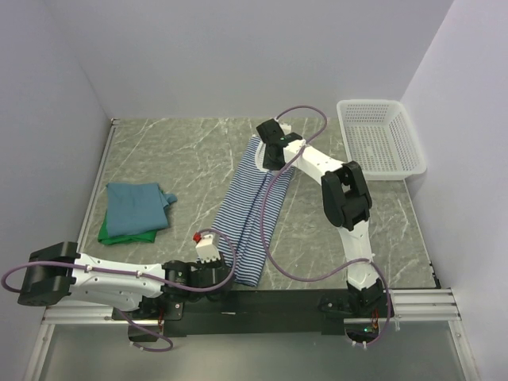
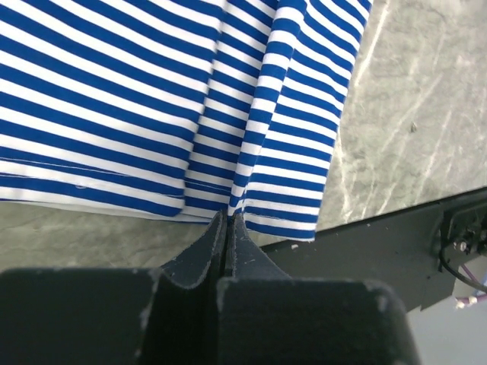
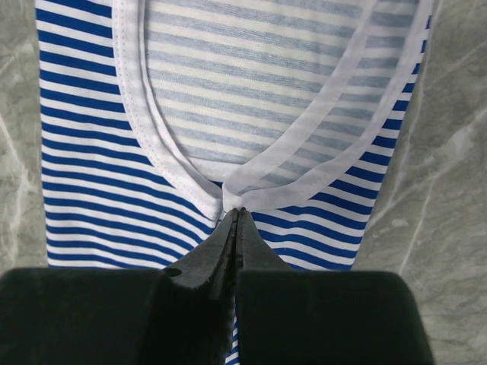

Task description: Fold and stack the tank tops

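The navy-and-white striped tank top [image 1: 255,210] lies stretched in a long narrow strip from the table's middle back to the near edge. My right gripper [image 1: 274,155] [image 3: 237,211] is shut on its white neckline trim [image 3: 228,186] at the far end, and the trim bunches at the fingertips. My left gripper [image 1: 222,274] [image 2: 228,215] is shut on the bottom hem [image 2: 228,199] at the near end, where a crease runs into the jaws. At the left, the teal-blue tank top [image 1: 136,206] lies folded on the green tank top [image 1: 119,234].
A white mesh basket [image 1: 379,139] stands at the back right corner. The black front rail [image 2: 396,236] runs just beyond the striped hem. Purple cables loop over both arms. Walls close in the table at left, back and right.
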`<state>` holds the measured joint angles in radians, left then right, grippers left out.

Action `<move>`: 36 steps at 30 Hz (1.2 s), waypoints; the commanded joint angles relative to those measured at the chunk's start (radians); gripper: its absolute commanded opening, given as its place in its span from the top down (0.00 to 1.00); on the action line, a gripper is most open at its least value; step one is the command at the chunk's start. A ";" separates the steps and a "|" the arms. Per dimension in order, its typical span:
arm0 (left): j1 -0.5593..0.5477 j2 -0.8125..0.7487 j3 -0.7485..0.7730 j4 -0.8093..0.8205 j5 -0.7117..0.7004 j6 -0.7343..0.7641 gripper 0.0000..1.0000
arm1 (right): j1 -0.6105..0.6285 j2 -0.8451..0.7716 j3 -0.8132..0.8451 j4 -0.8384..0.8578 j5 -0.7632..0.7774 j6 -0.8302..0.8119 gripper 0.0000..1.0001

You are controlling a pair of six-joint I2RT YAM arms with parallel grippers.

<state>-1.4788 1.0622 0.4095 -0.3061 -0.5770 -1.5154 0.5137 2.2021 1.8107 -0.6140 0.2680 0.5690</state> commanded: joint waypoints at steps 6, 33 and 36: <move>0.025 -0.022 -0.012 -0.056 0.008 -0.028 0.99 | -0.004 0.030 0.039 0.063 0.019 0.019 1.00; 0.636 -0.018 0.244 0.085 0.210 0.539 0.58 | -0.063 -0.260 -0.379 0.188 0.025 0.058 0.60; 0.785 0.128 0.350 0.136 0.319 0.633 0.58 | -0.083 -0.230 -0.381 0.201 0.013 0.054 0.59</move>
<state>-0.8074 1.1099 0.6666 -0.2840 -0.3996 -1.0580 0.4541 1.9625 1.4349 -0.4610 0.2756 0.6094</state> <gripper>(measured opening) 0.421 0.407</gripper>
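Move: Both grippers pinch the folded-in flap of the striped tank top: the left at the hem, the right just below the neckline. From the left hand, the tank top's left edge halfway up lies roughly 21 cm ahead, 4 cm left; the folded stack is about 22 cm ahead, 29 cm left. The tank top's right edge lies some 6 cm right and 4 cm back of the right hand; the basket is around 32 cm right and 9 cm ahead. Lower both hands slightly, the right by about 1 cm, and open them to let go of the striped flap along the middle. Then lift the left gripper some 8 cm clear, swinging it forward about 16 cm and a little left over the tank top, turning roughly 15 degrees counter-clockwise. Hop the right one low, right and back, sinking beside the right edge, fingers open. ##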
